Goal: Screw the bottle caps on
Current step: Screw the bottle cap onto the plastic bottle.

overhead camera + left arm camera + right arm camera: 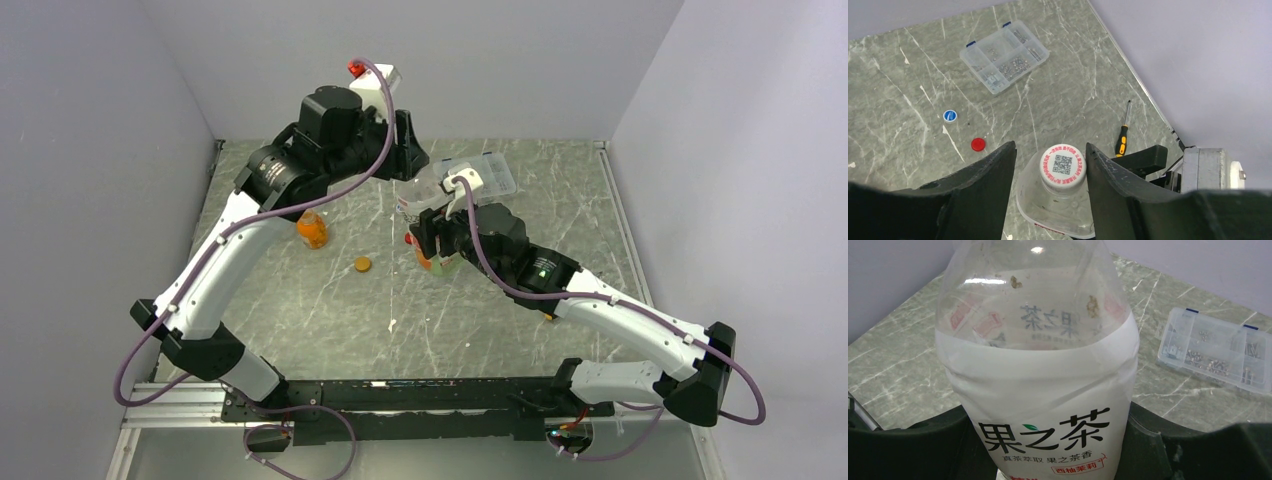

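A white-labelled bottle [1043, 390] stands upright with my right gripper [1048, 445] shut on its body; from above it shows at mid-table [428, 215]. A whitish cap [1063, 166] with a printed code sits on its neck. My left gripper [1050, 146] reaches in to it from the side, jaws either side of the cap. The right finger touches the cap's rim and a gap shows at the left finger. A squat bottle of orange liquid [312, 230] stands under the left arm. An orange cap [362, 264], a blue cap [950, 116] and a red cap [978, 144] lie loose on the table.
A flat clear compartment box [1004, 56] with small parts lies at the back [490, 170]. A yellow-and-black screwdriver [1121, 140] lies on the table to the right of the bottle. Grey walls close the table on three sides.
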Controlling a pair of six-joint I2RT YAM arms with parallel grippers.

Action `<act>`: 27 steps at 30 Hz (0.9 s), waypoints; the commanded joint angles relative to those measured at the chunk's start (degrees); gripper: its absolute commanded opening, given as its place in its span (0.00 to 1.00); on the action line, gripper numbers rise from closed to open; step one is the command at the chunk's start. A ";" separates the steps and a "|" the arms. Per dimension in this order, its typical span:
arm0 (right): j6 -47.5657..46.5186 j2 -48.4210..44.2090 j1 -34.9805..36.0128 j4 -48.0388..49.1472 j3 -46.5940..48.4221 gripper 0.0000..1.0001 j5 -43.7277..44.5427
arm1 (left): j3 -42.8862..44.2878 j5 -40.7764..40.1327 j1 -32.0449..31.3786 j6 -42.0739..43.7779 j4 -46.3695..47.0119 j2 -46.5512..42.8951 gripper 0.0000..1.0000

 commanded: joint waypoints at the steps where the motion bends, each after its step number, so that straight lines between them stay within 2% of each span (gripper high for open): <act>1: -0.03 -0.02 0.40 3.21 3.04 0.32 1.43 | -0.17 -1.14 -0.52 -0.67 1.86 -0.27 0.55; 8: -0.01 -0.57 0.36 3.22 3.31 0.32 0.73 | -1.07 -0.10 -0.69 -0.88 2.31 -0.64 0.42; 11: -0.22 -1.31 0.39 3.17 3.95 0.32 -0.99 | -2.81 1.20 -0.69 -1.14 3.54 -1.53 0.28; 14: -0.37 -2.50 0.05 3.70 4.18 0.31 -4.33 | -4.51 2.53 -0.69 -1.17 4.77 -2.92 0.22; 20: 0.18 -6.42 -2.34 6.88 3.08 0.30 -17.31 | -10.66 9.16 -0.68 -1.16 11.36 -8.13 0.17; 27: 4.70 -9.25 -7.80 11.66 2.69 0.29 -39.59 | -16.32 18.91 -0.69 0.20 17.94 -12.94 0.16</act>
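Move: The bottle's white cap is already between your open left fingertips, about 1 cm to the right of the hand point and level with it. Around 42 cm below, on the table, lie the red cap (some 14 cm ahead, 3 cm left), the blue cap (about 22 cm ahead, 5 cm left) and the parts box (roughly 28 cm ahead, 13 cm right). From the right hand, which holds the bottle, the white cap is about 13 cm up, 3 cm ahead and 2 cm left. Close the left fingers on the sides of the white cap, easing the hand barely 1 cm right, until they stop on it and squeeze more firmly. Then bring both grippers back towards the base by about 4 cm and up some 3 cm, the right keeping its grip on the bottle; swing the left clockwise a little and the right about 15 degrees counter-clockwise. ##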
